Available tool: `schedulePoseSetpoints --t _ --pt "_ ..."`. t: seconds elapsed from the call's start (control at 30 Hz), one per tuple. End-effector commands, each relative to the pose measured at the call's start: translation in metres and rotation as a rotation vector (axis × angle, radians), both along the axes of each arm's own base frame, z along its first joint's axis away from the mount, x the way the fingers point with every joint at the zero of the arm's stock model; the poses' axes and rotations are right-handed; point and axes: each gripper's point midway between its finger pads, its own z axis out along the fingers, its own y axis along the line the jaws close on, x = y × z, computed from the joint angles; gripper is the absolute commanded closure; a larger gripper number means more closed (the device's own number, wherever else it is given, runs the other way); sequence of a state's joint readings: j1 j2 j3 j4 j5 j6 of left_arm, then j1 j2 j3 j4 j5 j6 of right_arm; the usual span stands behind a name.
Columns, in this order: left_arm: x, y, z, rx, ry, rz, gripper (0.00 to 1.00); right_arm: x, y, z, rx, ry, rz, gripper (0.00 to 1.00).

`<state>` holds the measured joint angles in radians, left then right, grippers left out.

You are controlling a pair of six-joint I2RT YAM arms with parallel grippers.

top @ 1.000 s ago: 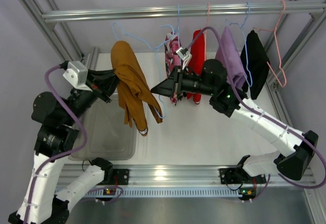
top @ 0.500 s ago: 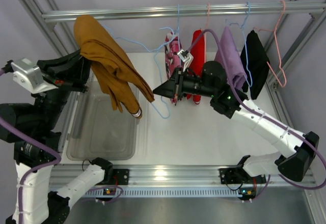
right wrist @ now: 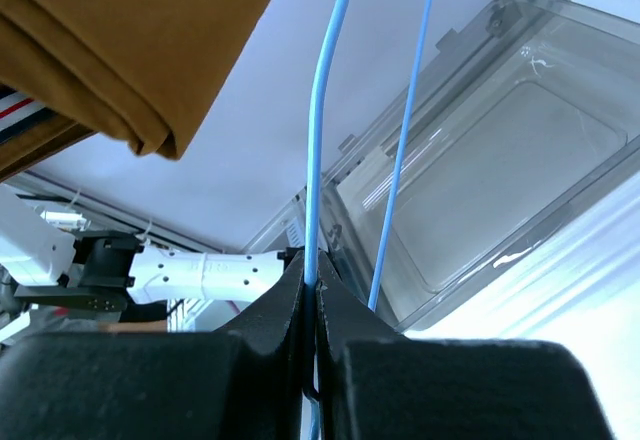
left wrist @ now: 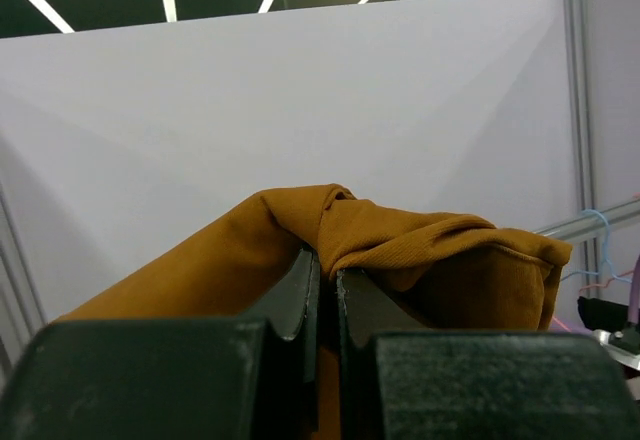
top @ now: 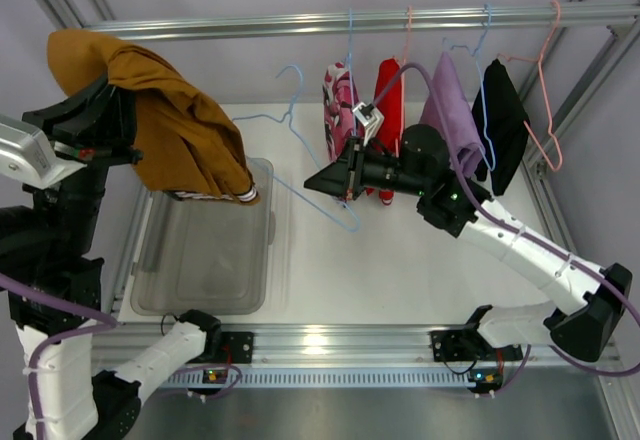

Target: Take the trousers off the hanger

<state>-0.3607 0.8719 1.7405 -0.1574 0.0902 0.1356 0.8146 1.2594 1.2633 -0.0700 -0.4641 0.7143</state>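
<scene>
The mustard trousers [top: 175,130] hang bunched from my left gripper [top: 125,125], which is raised high at the far left above the bin. In the left wrist view the left gripper [left wrist: 327,265] is shut on a fold of the trousers [left wrist: 420,250]. The light-blue wire hanger [top: 290,110] is off the rail, tilted, just right of the trousers, and its wires look bare. My right gripper [top: 312,182] is shut on the hanger's wire; the right wrist view shows its jaws [right wrist: 312,270] closed on the hanger wire [right wrist: 325,110], with the trousers [right wrist: 130,50] at upper left.
A clear plastic bin [top: 205,250] sits on the table under the trousers, also in the right wrist view [right wrist: 500,160]. On the rail [top: 250,26] hang a pink patterned garment [top: 338,110], a red one [top: 388,100], a purple one [top: 450,110], and a black one [top: 500,120] on a pink hanger [top: 548,110].
My left gripper has swung up and to the left with the trousers, pulling them off the hanger. The right gripper has stayed nearly still, but the hanger has swung and tilted in its grip; the hanger now shows bare.
</scene>
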Motion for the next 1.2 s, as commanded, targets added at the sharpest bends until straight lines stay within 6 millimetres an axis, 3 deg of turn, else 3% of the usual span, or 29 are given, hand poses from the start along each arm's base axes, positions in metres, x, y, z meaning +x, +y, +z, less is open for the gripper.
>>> schedulePoseSetpoints --t 0.0,0.07,0.17,0.33,0.5,0.6,0.73,0.77,0.87,0.9,0.97,1.0,1.17 --pt "-0.04 0.024 0.043 -0.015 -0.197 0.089 1.0 -0.001 -0.013 0.036 0.068 -0.09 -0.025 1.0" --pt "-0.03 0.024 0.025 0.03 -0.129 0.123 1.0 -0.003 -0.017 0.045 0.086 -0.103 -0.03 1.0" --pt "-0.026 0.043 0.0 0.038 -0.041 0.223 1.0 -0.003 -0.025 0.064 0.119 -0.123 -0.045 1.0" --pt "-0.039 0.062 -0.041 0.073 0.043 0.302 1.0 -0.012 -0.038 0.104 0.185 -0.162 -0.061 1.0" --pt "-0.05 0.061 -0.069 0.142 0.127 0.281 1.0 -0.018 -0.045 0.111 0.187 -0.2 -0.063 1.0" --pt "-0.042 0.058 -0.098 0.201 0.216 0.279 1.0 -0.022 -0.051 0.112 0.185 -0.22 -0.073 1.0" --pt "-0.023 0.045 -0.16 0.286 0.369 0.238 1.0 -0.019 -0.058 0.111 0.172 -0.223 -0.114 1.0" --pt "-0.011 0.042 -0.184 0.277 0.423 0.233 1.0 -0.017 -0.06 0.111 0.169 -0.218 -0.129 1.0" --pt "0.012 0.041 -0.216 0.278 0.483 0.263 1.0 -0.013 -0.063 0.11 0.158 -0.198 -0.167 1.0" --pt "0.029 0.039 -0.242 0.292 0.544 0.283 1.0 -0.013 -0.063 0.11 0.157 -0.195 -0.167 1.0" --pt "0.049 0.035 -0.263 0.322 0.586 0.296 1.0 -0.013 -0.065 0.114 0.16 -0.204 -0.17 1.0" --pt "0.063 0.035 -0.289 0.34 0.648 0.322 1.0 -0.014 -0.067 0.118 0.164 -0.213 -0.17 1.0" --pt "0.117 0.026 -0.371 0.464 0.836 0.372 1.0 -0.012 -0.074 0.124 0.162 -0.24 -0.192 1.0"
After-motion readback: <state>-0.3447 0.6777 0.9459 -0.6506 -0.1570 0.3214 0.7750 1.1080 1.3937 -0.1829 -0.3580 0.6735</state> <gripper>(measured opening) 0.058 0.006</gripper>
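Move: Still gripping the mustard trousers, the left hand is high above the clear bin, whose middle lies about 11 cm ahead, 5 cm to its left and 64 cm below. The right hand holds the blue hanger; the rail runs some 13 cm ahead of this hand and 17 cm above it, the pink patterned trousers hang 9 cm ahead and 5 cm right, the red ones 10 cm ahead and 12 cm right, both roughly level. Left hand lowers the gripped trousers about 40 cm towards the bin, tipping downward; right lifts its hanger. ##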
